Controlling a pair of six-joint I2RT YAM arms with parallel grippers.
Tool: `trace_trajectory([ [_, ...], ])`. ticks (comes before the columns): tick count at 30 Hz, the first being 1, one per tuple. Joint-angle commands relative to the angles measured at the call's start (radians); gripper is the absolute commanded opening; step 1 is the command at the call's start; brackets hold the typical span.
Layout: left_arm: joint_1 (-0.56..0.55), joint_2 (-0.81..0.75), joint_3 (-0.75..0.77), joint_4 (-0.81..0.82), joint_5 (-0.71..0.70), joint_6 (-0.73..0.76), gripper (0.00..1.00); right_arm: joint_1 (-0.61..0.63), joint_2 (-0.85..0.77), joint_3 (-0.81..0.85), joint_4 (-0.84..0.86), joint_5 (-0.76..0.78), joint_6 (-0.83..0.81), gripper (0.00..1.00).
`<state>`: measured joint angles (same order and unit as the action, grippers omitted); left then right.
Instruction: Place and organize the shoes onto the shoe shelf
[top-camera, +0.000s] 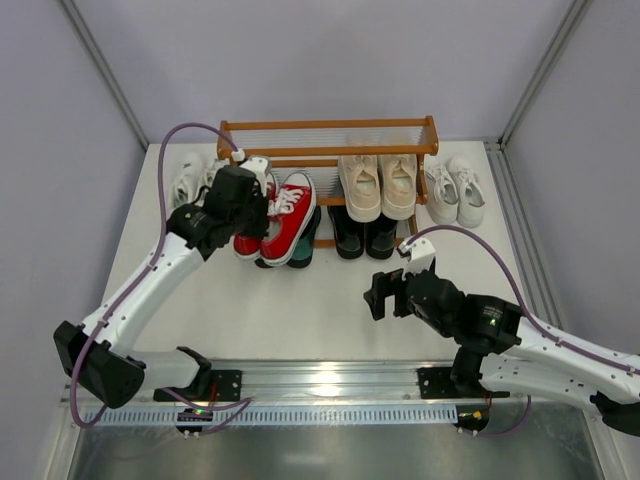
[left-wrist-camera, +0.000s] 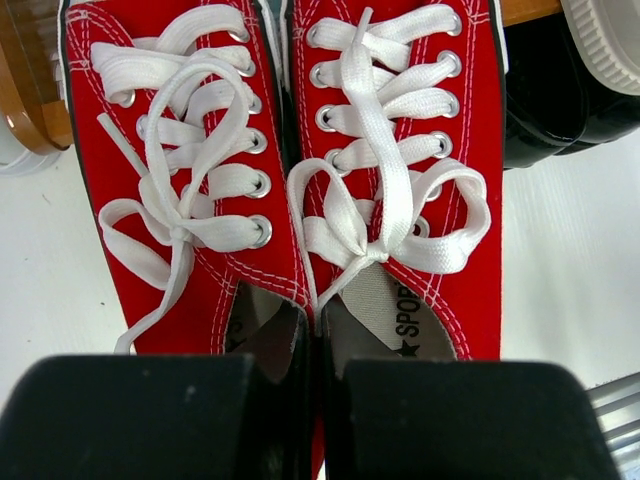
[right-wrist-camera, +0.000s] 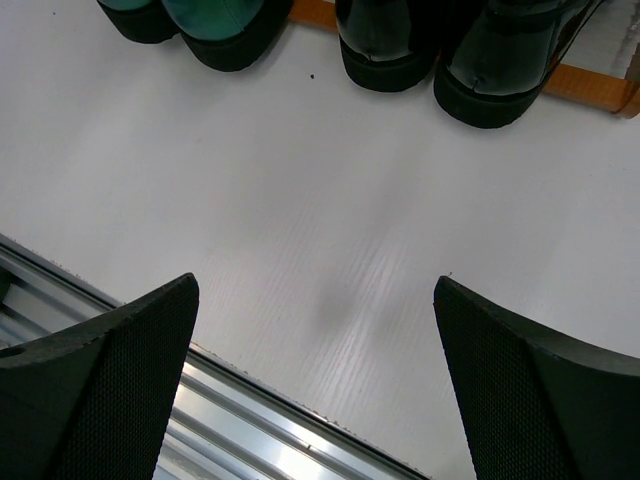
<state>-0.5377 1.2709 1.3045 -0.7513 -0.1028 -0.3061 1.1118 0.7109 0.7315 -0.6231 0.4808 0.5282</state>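
Observation:
The red sneakers (top-camera: 287, 213) with white laces (left-wrist-camera: 380, 150) are pressed side by side, toes toward the shoe shelf (top-camera: 330, 126). My left gripper (top-camera: 248, 205) is shut on them, its fingers (left-wrist-camera: 315, 345) pinching the two inner walls together at the shoe openings. The pair hangs over the dark green loafers (top-camera: 306, 246) at the shelf's left front. Beige sneakers (top-camera: 378, 185) lie on a shelf tier with black loafers (top-camera: 362, 235) below them. My right gripper (top-camera: 385, 296) hovers open over the bare table (right-wrist-camera: 316, 285), with nothing between its fingers.
One white sneaker pair (top-camera: 190, 178) stands left of the shelf and another (top-camera: 452, 188) right of it. The right wrist view shows the green heels (right-wrist-camera: 205, 25), the black heels (right-wrist-camera: 440, 50) and the shelf's base bar (right-wrist-camera: 590, 85). A metal rail (top-camera: 330, 385) runs along the near edge.

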Motion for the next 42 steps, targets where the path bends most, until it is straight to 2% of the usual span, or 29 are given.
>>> trace_trajectory([
  [1, -0.018, -0.038, 0.081, 0.193, -0.031, 0.022, 0.00, 0.006, -0.007, 0.043, 0.000, 0.033, 0.013, 1.00],
  [6, -0.016, 0.005, 0.093, 0.234, -0.080, 0.064, 0.00, 0.006, 0.015, 0.051, 0.003, 0.030, 0.010, 1.00],
  [19, -0.015, 0.031, 0.013, 0.569, -0.244, 0.179, 0.00, 0.005, -0.025, 0.054, -0.046, 0.056, 0.021, 1.00],
  [30, 0.030, 0.179, 0.096, 0.612, -0.189, 0.186, 0.00, 0.006, -0.051, 0.045, -0.076, 0.068, 0.041, 1.00],
  [42, 0.065, 0.231, 0.121, 0.679, -0.167, 0.174, 0.00, 0.006, -0.071, 0.022, -0.093, 0.076, 0.062, 1.00],
])
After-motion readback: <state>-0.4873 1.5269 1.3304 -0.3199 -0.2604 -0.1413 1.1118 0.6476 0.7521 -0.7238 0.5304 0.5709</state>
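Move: The left hand holds the red sneakers and takes them to the free left bay of the shelf's middle tier, its middle about 18 cm ahead, 2 cm right and 7 cm below the hand. The cream shoes stand about 17 cm ahead and 24 cm right, 5 cm lower; the green loafers about 11 cm ahead, 3 cm right and 19 cm below. From the open right hand, the bay lies some 32 cm ahead, 24 cm left and about level. Still pinching the two red sneakers together by their inner sides, the left hand pushes them about 12 cm forward, toes first, into the bay under the upper tier's front rail. On the way it rises a couple of centimetres, dips about 4, then eases up slightly, while the wrist tips the fingers and toes up some 15 degrees. The grip stays shut. ##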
